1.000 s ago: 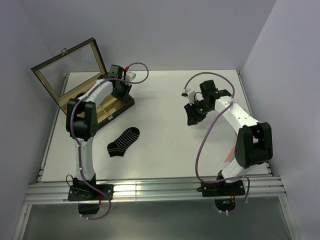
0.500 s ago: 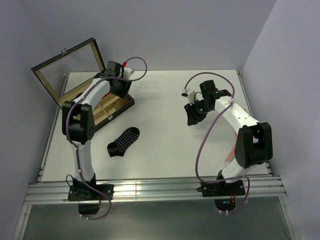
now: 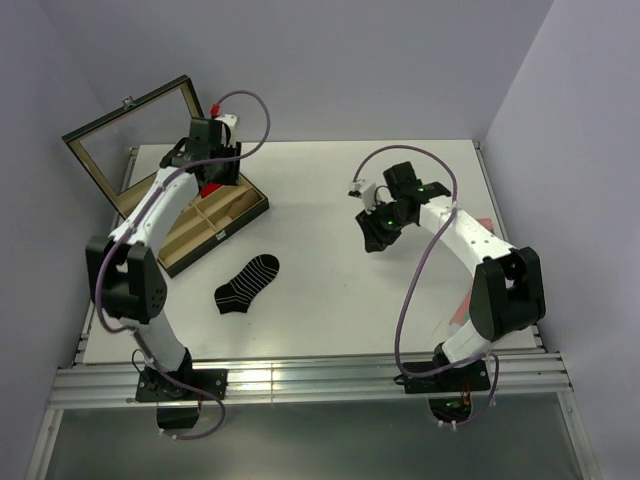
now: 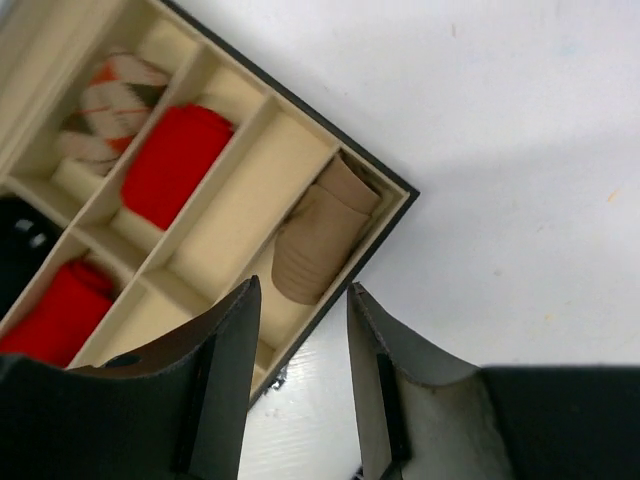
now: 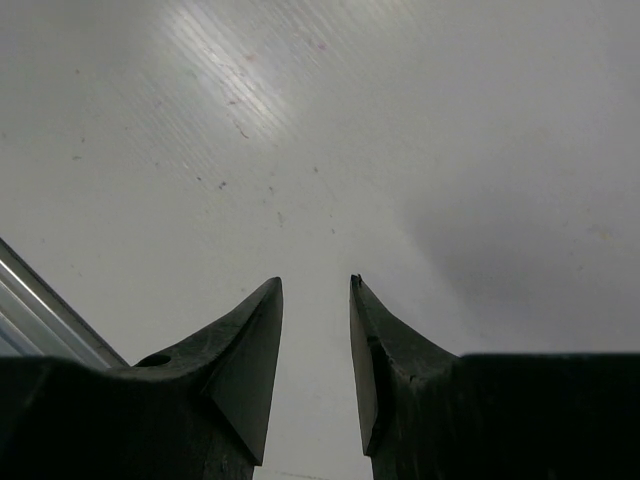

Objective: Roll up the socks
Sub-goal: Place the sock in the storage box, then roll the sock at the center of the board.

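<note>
The short black sock with thin white stripes (image 3: 247, 284) lies flat on the white table, between the two arms. A tan-brown sock (image 4: 320, 240) sits rolled up in the end compartment of the wooden box (image 4: 395, 185). In the top view it shows too. My left gripper (image 4: 303, 288) hovers over that corner of the box (image 3: 245, 210), open, with nothing between its fingers. Seen from above, the left gripper (image 3: 207, 172) is over the box's far part. My right gripper (image 3: 375, 228) hangs open over bare table, right of centre, and the right wrist view of it (image 5: 315, 280) shows only table.
The box's glass lid (image 3: 130, 135) stands open at the back left. Other compartments hold two red bundles (image 4: 175, 160) and a coral patterned sock (image 4: 105, 105). Something coral-pink (image 3: 458, 318) peeks out behind the right arm. An aluminium rail (image 3: 300, 380) runs along the near edge.
My left gripper has risen and swung left from the box's right end toward its far part, its jaws a little wider. The right gripper has drifted slightly left.
</note>
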Controlling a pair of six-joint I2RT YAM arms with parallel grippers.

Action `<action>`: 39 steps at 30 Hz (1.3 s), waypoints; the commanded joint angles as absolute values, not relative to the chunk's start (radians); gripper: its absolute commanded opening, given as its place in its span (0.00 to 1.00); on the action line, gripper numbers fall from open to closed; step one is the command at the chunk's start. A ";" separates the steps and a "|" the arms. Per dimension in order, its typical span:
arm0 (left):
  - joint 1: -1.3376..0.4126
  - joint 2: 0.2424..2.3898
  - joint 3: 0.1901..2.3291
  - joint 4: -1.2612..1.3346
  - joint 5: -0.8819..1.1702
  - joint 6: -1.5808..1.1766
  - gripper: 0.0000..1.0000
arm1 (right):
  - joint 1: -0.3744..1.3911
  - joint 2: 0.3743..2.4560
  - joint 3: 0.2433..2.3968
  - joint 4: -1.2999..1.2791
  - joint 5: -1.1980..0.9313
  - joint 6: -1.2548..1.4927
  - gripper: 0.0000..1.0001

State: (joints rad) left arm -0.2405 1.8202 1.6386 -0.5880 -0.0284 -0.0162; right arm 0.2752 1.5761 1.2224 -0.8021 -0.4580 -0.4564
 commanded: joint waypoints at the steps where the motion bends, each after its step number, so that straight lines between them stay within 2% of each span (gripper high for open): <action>1: -0.244 1.626 1.553 -0.516 -0.156 -0.228 0.45 | 0.386 1.520 1.198 -0.706 -0.422 -0.433 0.41; 8: -0.265 1.185 1.300 -0.474 -0.215 -0.420 0.46 | 0.636 1.520 1.203 -0.582 -0.414 -0.391 0.41; 14: -0.267 0.950 1.207 -0.503 -0.186 -0.502 0.48 | 0.810 1.528 1.172 -0.388 -0.407 -0.354 0.41; 22: -0.270 0.851 1.169 -0.523 -0.115 -0.558 0.48 | 0.983 1.675 1.153 -0.126 -0.371 -0.307 0.40; 28: -0.273 0.824 1.164 -0.532 -0.103 -0.577 0.48 | 1.028 1.844 1.258 -0.080 -0.377 -0.279 0.38; 39: -0.275 0.759 1.105 -0.515 -0.178 -0.607 0.48 | 1.141 1.939 1.327 -0.005 -0.293 -0.287 0.39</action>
State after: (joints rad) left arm -0.2699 0.7872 1.1229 -0.5434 -0.1333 -0.5789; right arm 1.1038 1.9079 1.2663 -0.0731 -0.3248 -0.2943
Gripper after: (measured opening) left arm 0.482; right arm 0.391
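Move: The black striped sock lies flat on the table some 30 cm to the right hand's left, about 7 cm back and 11 cm lower; the storage box's middle stands about 46 cm left of that hand and 18 cm ahead. From the left hand the striped sock is about 23 cm back, 4 cm right and 18 cm down. The brown rolled sock sits in its compartment almost under the left hand, about 2 cm ahead, 2 cm right and 13 cm below. Towards the black striped sock the right hand sweeps, about 30 cm left and some 12 cm back, swinging counter-clockwise by roughly 35 degrees and dipping late to come close over the sock with open fingers. The empty left hand clears out of the way, drawing back some 20 cm and up from the storage box, fingers tipping up and the hand rolling left side down, still open. ##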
